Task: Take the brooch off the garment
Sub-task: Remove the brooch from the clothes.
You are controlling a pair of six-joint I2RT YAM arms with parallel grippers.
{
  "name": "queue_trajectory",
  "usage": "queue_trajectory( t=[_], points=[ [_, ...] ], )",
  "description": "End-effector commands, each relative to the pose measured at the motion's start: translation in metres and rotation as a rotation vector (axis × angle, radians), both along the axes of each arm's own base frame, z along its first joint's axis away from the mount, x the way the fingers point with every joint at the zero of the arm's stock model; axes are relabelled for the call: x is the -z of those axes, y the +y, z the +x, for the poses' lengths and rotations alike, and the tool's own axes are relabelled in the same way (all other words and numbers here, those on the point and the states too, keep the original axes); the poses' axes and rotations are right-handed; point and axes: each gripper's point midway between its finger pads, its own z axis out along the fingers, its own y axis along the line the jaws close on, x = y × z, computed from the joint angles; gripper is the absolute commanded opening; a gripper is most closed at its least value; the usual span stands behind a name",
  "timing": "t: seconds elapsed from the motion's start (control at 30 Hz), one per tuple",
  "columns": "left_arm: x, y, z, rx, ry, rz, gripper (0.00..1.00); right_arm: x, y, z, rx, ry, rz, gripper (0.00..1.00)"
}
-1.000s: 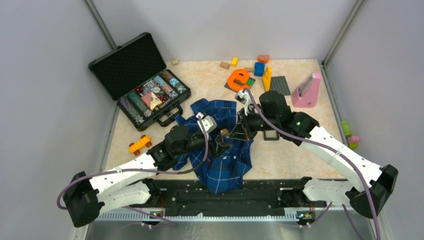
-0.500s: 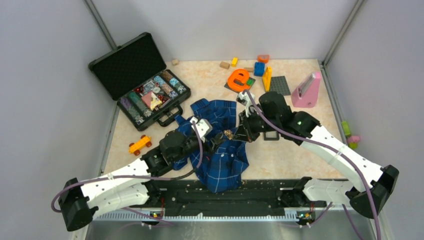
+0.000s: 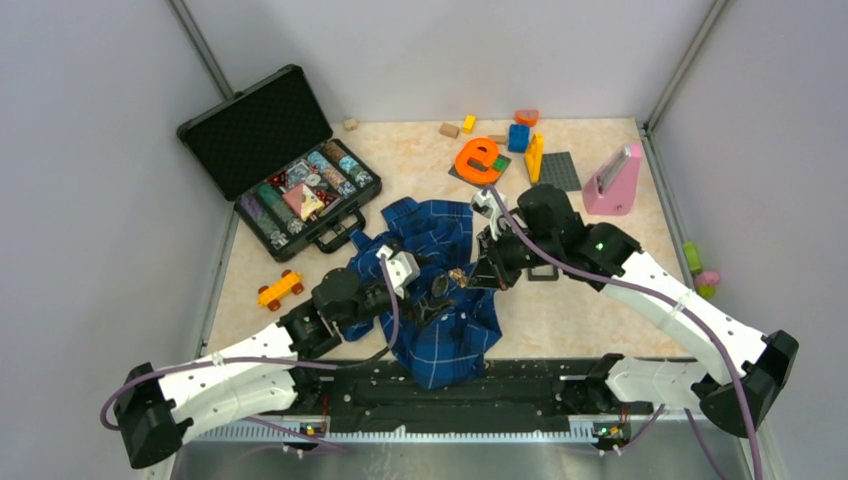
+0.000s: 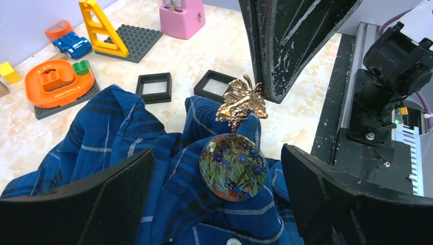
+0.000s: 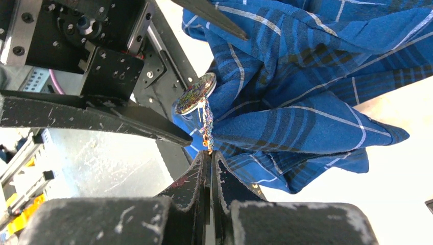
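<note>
The garment (image 3: 445, 335), a dark blue plaid shirt, lies crumpled at the table's near middle. The brooch (image 4: 233, 167), a round disc with a painted flower pattern, sits on a raised fold of the shirt (image 4: 168, 168). My left gripper (image 4: 217, 158) is open, one finger on each side of the disc, touching nothing. A gold leaf-shaped pin (image 4: 240, 102) stands just beyond the disc. My right gripper (image 5: 210, 153) is shut on the edge of that pin (image 5: 207, 127), with the disc (image 5: 195, 93) seen edge-on above it.
An open black case (image 3: 285, 170) of small items stands at the back left. An orange toy car (image 3: 280, 290) lies left of the shirt. Two hollow black square frames (image 4: 154, 87) lie beyond the shirt. Toy blocks, a grey baseplate (image 3: 560, 170) and a pink stand (image 3: 612, 180) sit at the back right.
My left arm has drawn back slightly to the left and towards the near edge; its jaws opened slightly wider. The right gripper has shifted slightly towards the near edge, still shut on the gold pin.
</note>
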Motion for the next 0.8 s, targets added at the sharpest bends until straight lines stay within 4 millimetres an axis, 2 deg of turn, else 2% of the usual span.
queue_trajectory(
  t=[0.0,0.23,0.37,0.43,0.53,0.7,0.77],
  points=[
    [-0.027,-0.009,0.0,0.037,-0.049,-0.054,0.98,-0.021,0.002,-0.008,-0.072,-0.042,0.049,0.0],
    [-0.038,-0.018,-0.006,0.115,-0.025,-0.055,0.94,-0.021,0.004,-0.009,-0.1,-0.059,0.047,0.0],
    [-0.045,-0.018,-0.02,0.229,-0.003,-0.103,0.92,-0.017,0.004,-0.009,-0.11,-0.056,0.038,0.0],
    [-0.046,-0.018,-0.025,0.271,-0.002,-0.104,0.87,-0.018,0.005,-0.01,-0.118,-0.056,0.043,0.0],
    [-0.042,-0.021,-0.029,0.319,0.014,-0.07,0.71,-0.022,0.006,-0.01,-0.124,-0.066,0.056,0.0],
    [-0.042,-0.024,-0.032,0.352,0.013,-0.078,0.67,-0.024,0.008,-0.012,-0.14,-0.062,0.065,0.0],
    [-0.042,-0.026,-0.031,0.358,0.015,-0.075,0.61,-0.024,0.008,-0.012,-0.141,-0.061,0.064,0.0]
  ],
)
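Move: The round flowered brooch sits almost between the left hand's open fingertips, about 1 cm back and 1 cm below their midpoint, straight in line left-to-right. The gold ornament beside the brooch, pinched by the right fingers, is some 3 cm to the left hand's right, 2 cm ahead and 1 cm higher. The garment's bulk lies roughly 13 cm below the left hand, 2 cm back and 2 cm left. From the right hand, the round brooch is about 5 cm left, 1 cm back and 2 cm lower. Sliding first a little to its right, the left hand then rises nearly 2 cm and draws back almost 3 cm, swinging about 15 degrees clockwise around the round brooch while its fingers narrow to roughly two thirds open, without gripping. The right hand keeps its pinch on the gold ornament, easing back about 1 cm. ##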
